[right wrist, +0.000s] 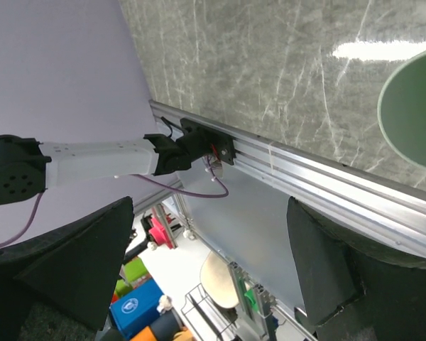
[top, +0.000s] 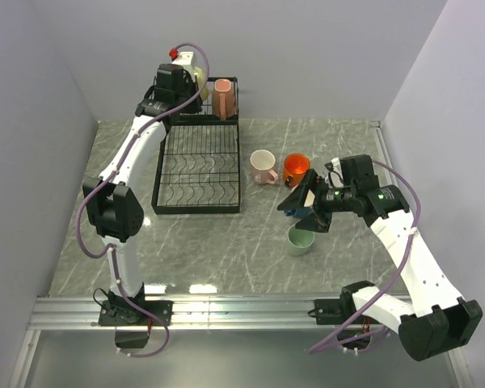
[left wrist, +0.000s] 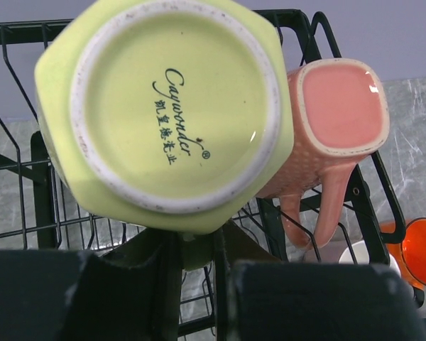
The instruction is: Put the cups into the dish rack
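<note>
The black wire dish rack [top: 196, 174] stands at the back left. My left gripper [top: 180, 81] hangs over its raised upper basket, shut on the handle of an upturned pale yellow cup [left wrist: 174, 106]. One pink cup [top: 223, 99] sits upturned in that basket beside it. Right of the rack, on the table, are a second pink cup [top: 263, 166] and an orange cup [top: 296, 169]. My right gripper [top: 305, 208] is open and holds nothing. It hovers over a blue cup [top: 314, 220] that it mostly hides. A pale green cup [top: 301, 239] stands just in front.
The rack's lower tray [top: 198, 190] holds nothing. Grey walls close in the table on the left, back and right. An aluminium rail [top: 242, 311] runs along the near edge. The right wrist view looks past that edge, with the green cup's rim [right wrist: 415, 117] at right.
</note>
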Action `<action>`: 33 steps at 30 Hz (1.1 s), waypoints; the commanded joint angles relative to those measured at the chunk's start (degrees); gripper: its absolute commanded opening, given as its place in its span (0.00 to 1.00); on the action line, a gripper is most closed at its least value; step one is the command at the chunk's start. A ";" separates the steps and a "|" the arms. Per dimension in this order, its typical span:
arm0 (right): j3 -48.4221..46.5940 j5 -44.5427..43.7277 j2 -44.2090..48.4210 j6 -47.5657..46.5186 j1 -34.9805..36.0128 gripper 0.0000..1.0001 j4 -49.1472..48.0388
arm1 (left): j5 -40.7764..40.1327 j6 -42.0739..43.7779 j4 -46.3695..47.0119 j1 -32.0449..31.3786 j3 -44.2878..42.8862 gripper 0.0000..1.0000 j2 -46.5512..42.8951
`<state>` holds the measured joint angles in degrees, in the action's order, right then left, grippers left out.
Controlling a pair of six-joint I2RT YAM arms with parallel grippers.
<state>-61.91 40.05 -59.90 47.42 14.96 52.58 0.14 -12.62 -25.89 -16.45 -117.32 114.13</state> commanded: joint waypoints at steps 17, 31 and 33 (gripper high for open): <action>-4.98 2.75 -4.87 -3.91 -0.90 0.94 0.25 | 4.07 1.73 -3.38 0.01 2.80 0.08 -5.14; -4.97 3.10 -5.05 -4.53 -2.04 0.94 0.33 | 4.34 -1.00 -3.64 0.98 0.42 0.50 -2.24; -4.89 3.19 -5.14 -4.53 -1.95 0.94 0.16 | 3.82 -1.00 -3.73 1.07 0.51 0.50 -2.42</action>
<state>-64.97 42.00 -64.97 43.77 13.43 53.58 3.62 -12.99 -29.45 -15.51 -115.00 111.61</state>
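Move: The left hand holds the yellow cup by its handle, over the dish rack's upper tier. The cup's resting place there is about 4 cm ahead of this hand and 2 cm lower. The pink cup already in the rack is 3 cm ahead, 7 cm to the right and 2 cm lower; the tier's front rail runs some 4 cm back and 8 cm below. From the right hand, the yellow cup's place is roughly 39 cm ahead, 25 cm left and 3 cm higher. Still pinching the yellow cup's handle, the left hand draws it back about 2.5 cm and down 1.5 cm into the upper tier beside the pink cup, the fingers tipping down some 5 degrees. It pauses there, then the fingers open from nearly shut to about half and let go of the handle, while the hand eases up and forward about a centimetre. ##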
